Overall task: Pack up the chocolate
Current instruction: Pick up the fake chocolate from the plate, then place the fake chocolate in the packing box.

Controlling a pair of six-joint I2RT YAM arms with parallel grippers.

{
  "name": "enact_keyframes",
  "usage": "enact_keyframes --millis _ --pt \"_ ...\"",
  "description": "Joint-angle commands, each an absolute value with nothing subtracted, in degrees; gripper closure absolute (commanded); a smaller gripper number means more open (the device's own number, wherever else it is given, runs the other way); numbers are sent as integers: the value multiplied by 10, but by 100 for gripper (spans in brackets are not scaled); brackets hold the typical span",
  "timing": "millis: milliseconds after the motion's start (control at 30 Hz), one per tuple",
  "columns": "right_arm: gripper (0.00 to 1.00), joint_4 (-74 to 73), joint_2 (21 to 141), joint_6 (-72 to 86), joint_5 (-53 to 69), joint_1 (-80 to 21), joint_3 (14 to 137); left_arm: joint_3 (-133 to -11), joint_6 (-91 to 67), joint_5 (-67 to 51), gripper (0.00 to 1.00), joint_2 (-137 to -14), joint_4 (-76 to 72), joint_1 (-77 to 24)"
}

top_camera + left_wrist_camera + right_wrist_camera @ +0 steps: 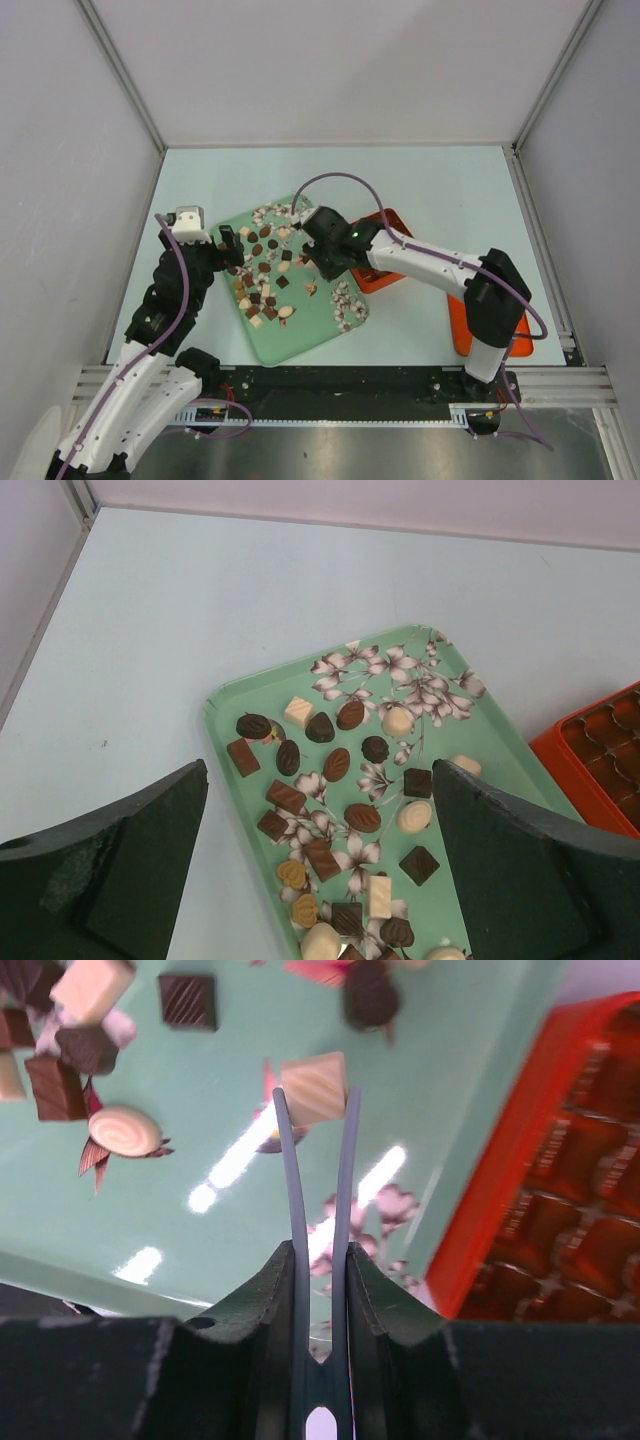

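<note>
Many small pieces of chocolate (265,280), dark, light brown and cream, lie scattered on a green flowered tray (300,340). My right gripper (318,1260) is shut on grey tweezers (296,1180). The tweezer tips flank a cream square chocolate (313,1085) over the tray (180,1220), next to the orange box (560,1190). I cannot tell whether that piece is lifted. In the top view the right gripper (320,262) hangs over the tray's right half. My left gripper (320,780) is open wide above the tray's left edge (250,705), with several chocolates (362,817) below it and nothing held.
The orange box with a grid of cells (385,250) sits against the tray's right side, partly under the right arm. A flat orange lid (490,335) lies at the right near the right arm's base. Grey walls enclose the table on three sides.
</note>
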State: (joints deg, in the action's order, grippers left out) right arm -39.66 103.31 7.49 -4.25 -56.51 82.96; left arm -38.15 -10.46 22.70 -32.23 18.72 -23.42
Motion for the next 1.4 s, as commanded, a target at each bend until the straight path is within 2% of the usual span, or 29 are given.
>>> enact_keyframes --millis 0,333,567,1367 --pt "81 -411 974 69 -63 -508 852 -379 -93 221 2 -316 181 -230" --pt "81 -418 955 55 -93 -327 839 -378 -94 218 2 -312 183 -230" --pt "80 -396 975 49 -76 -250 838 -379 -94 211 2 -314 182 -230" --pt "79 -375 1015 50 -41 -235 815 -381 -94 200 2 -325 182 -230"
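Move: Carrying a cream square chocolate already pinched in the tongs, the right hand is bound for the cell in the orange box's farthest corner, some 18 cm ahead, 17 cm to its right and 9 cm below. The box's middle lies about 10 cm ahead and 16 cm right; the green plate's middle is some 12 cm to its left and 2 cm back. From the left hand, that cell lies about 16 cm ahead and 40 cm right, well below. Swinging away from the plate, the right hand rises about 4 cm and sweeps some 20 cm to the right and 15 cm forward across the box to its far corner, turning roughly 30 degrees clockwise. There it sinks about 2.5 cm towards the corner cell and eases to a stop, fingers unchanged and the tongs still pinching the chocolate. ##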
